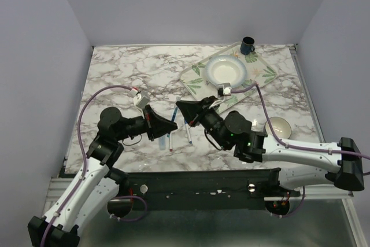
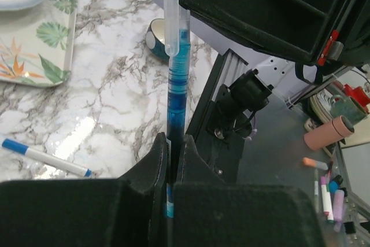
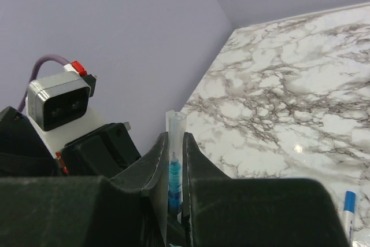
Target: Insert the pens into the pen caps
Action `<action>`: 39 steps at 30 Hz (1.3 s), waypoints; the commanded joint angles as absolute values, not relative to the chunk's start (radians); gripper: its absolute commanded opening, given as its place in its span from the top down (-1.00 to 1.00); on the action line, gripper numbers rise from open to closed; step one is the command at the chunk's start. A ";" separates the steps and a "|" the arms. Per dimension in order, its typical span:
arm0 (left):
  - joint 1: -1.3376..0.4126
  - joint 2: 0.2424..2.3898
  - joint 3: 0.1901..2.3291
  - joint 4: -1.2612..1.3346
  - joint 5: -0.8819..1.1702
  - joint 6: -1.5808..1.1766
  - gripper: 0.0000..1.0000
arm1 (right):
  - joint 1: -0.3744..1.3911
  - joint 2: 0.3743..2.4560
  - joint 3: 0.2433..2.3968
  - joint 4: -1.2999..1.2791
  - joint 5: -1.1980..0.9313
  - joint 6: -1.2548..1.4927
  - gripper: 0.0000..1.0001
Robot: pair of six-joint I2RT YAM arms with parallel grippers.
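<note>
My left gripper (image 2: 171, 140) is shut on a blue pen (image 2: 177, 88) that stands out straight beyond its jaws. The pen's far end sits inside a clear, pale pen cap (image 2: 174, 18). My right gripper (image 3: 175, 137) is shut on that cap (image 3: 176, 128), and the blue pen tip (image 3: 175, 172) shows through its wall. From above, the left gripper (image 1: 171, 125) and the right gripper (image 1: 184, 110) meet tip to tip over the middle of the table. Two more white pens lie on the marble just below them.
A leaf-patterned tray (image 1: 199, 82) with a white plate (image 1: 226, 70) lies at the back right, with a dark blue mug (image 1: 247, 44) at its far corner. A small bowl (image 1: 277, 125) stands near the right arm. A loose pen (image 2: 46, 157) lies on the marble.
</note>
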State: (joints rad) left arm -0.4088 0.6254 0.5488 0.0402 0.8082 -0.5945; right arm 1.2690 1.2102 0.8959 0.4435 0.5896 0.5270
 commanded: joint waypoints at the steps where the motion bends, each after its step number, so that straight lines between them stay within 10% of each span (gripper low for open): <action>1: -0.387 0.614 0.577 0.239 0.703 -0.549 1.00 | 1.322 1.140 0.868 0.301 0.462 0.538 0.68; 16: -0.387 0.667 0.614 0.268 0.770 -0.531 1.00 | 1.324 1.091 0.882 0.244 0.400 0.448 0.49; 24: -0.387 0.582 0.624 0.002 0.413 -0.413 1.00 | 1.299 1.103 0.951 -0.170 0.696 0.629 0.36; 39: -0.387 0.336 0.603 -0.179 0.196 -0.305 1.00 | 0.977 1.555 1.139 -0.316 0.331 0.457 0.19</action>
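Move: The right hand holds the clear pen cap over the nib of the blue pen that the left hand grips; the pen is about 7 cm below the right hand, 4 cm behind and 1 cm left of it, and the cap 7 cm above, 4 cm ahead and 1 cm right of the left hand. On the table, some 33 cm below the right hand, lie the blue marker 3 cm ahead and 4 cm right, the red marker 1 cm ahead and 4 cm left, and the light-blue tube 1 cm ahead and 7 cm left. The right hand lets go of the clear cap, drawing back about 5 cm with a small rise as its fingers start to open, then opens farther and dives some 17 cm towards the blue marker's part of the table, swinging forward and right and dipping its fingertips. The left hand keeps its pinch on the blue pen, lifting and easing forward, then swings left away from the right hand while turning about 35 degrees counter-clockwise. ##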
